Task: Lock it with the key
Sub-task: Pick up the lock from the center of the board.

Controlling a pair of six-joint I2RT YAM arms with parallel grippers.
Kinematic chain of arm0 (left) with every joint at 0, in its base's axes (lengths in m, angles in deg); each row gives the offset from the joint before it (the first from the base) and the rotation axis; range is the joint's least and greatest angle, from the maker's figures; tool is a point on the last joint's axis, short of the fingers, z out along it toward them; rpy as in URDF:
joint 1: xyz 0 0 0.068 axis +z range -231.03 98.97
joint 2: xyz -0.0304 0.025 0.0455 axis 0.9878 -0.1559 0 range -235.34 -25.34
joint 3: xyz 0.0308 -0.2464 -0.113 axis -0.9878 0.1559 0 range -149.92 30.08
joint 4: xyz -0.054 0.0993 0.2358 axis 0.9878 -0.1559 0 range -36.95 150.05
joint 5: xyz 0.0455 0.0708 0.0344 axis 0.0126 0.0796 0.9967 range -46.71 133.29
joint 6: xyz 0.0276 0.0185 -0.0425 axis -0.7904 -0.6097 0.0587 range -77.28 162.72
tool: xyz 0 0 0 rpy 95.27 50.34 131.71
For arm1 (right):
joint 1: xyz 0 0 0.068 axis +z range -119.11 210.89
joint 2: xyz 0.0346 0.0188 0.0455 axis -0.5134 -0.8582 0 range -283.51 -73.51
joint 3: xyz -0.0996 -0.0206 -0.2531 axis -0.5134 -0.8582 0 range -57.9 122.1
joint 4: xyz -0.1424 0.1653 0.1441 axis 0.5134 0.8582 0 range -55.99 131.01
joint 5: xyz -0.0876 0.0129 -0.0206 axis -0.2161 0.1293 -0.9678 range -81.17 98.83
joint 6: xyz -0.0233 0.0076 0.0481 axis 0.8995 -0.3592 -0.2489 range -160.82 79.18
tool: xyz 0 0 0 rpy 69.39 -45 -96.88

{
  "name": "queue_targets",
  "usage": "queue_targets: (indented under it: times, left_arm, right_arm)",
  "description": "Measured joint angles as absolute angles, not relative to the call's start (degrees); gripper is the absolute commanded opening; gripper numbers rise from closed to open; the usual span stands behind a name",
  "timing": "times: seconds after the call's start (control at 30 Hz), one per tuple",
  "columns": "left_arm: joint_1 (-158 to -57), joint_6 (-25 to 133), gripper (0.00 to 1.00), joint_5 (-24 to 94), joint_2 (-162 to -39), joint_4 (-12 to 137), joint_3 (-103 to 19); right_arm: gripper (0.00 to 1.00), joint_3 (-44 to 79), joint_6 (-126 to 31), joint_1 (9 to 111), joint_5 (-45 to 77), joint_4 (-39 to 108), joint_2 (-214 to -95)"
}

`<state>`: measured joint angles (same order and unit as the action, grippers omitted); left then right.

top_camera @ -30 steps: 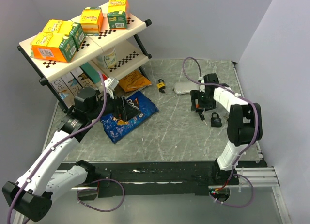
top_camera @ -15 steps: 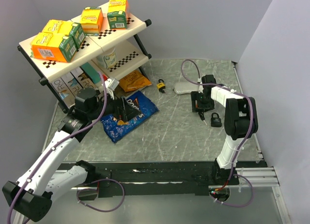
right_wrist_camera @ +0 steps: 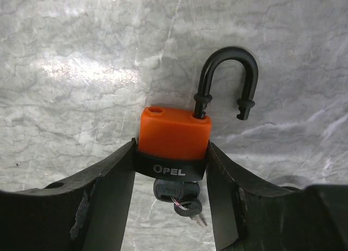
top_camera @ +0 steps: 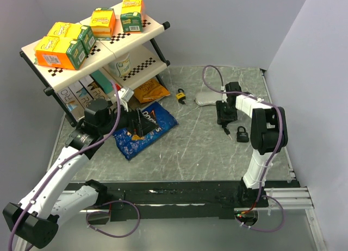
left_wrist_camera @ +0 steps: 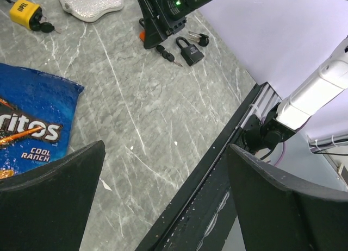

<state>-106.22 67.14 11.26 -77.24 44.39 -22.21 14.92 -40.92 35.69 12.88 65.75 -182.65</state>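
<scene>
In the right wrist view an orange padlock (right_wrist_camera: 174, 134) with a black lower band lies flat on the marble table, its black shackle (right_wrist_camera: 227, 80) swung open. The key (right_wrist_camera: 175, 192), a bunch of black heads on a small ring, sticks out of the lock's underside. My right gripper (right_wrist_camera: 171, 153) has both fingers pressed against the lock's sides, shut on it. From above, that gripper (top_camera: 224, 116) sits at the right of the table. My left gripper (left_wrist_camera: 166, 153) hangs wide open and holds nothing, over the chips bag (top_camera: 144, 129).
A black padlock (top_camera: 242, 135) lies just right of my right gripper, with loose keys (left_wrist_camera: 198, 39) beside it. A yellow padlock (top_camera: 180, 95) and a silver pad (top_camera: 205, 99) lie further back. A two-tier shelf (top_camera: 157, 27) with cartons stands at the back left.
My right gripper's fingers have closed in from wide apart onto the orange padlock's sides. The left arm has not moved.
</scene>
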Motion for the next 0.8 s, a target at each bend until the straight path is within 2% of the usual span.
queue_targets:
  times: [0.17, 0.2, 0.27, 0.53, 0.8]
  left_arm:
    - [-106.2, 66.2, 0.96, 11.5, -77.1, 43.8, -22.2]
    - [-106.2, 66.1, 0.96, 11.6, -77.0, 43.5, -22.2]
    - [-106.2, 65.8, 0.96, 11.6, -76.8, 42.9, -22.2]
    - [-106.0, 63.7, 0.96, 8.6, -76.7, 41.7, -22.2]
    - [-106.0, 53.6, 0.99, -1.2, -74.7, 42.2, -20.7]
  right_arm:
    - [0.20, 15.0, -39.0, 35.7, 14.9, 66.6, -182.2]
    - [0.11, 15.0, -38.2, 35.7, 15.6, 67.0, -181.8]
    - [0.01, 14.9, -36.5, 35.7, 17.5, 68.2, -179.8]
    - [0.00, 15.0, -25.7, 35.7, 32.8, 74.8, -162.8]
    - [0.00, 18.2, -7.9, 37.1, 56.1, 94.6, -154.5]
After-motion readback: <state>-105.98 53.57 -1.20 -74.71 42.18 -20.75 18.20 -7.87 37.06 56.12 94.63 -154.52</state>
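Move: The orange lock, shackle open, is already between the right fingers, its body about 1 cm ahead of the hand point. From that hand the black padlock lies some 6 cm back and 8 cm right, and the grey case about 11 cm ahead and 6 cm left, both at roughly table height. From the left hand the orange lock lies roughly 15 cm ahead, 31 cm right and 27 cm below. Right hand lifts the pinched orange lock some 19 cm, swinging back-left and turning counter-clockwise; left hand eases back. ##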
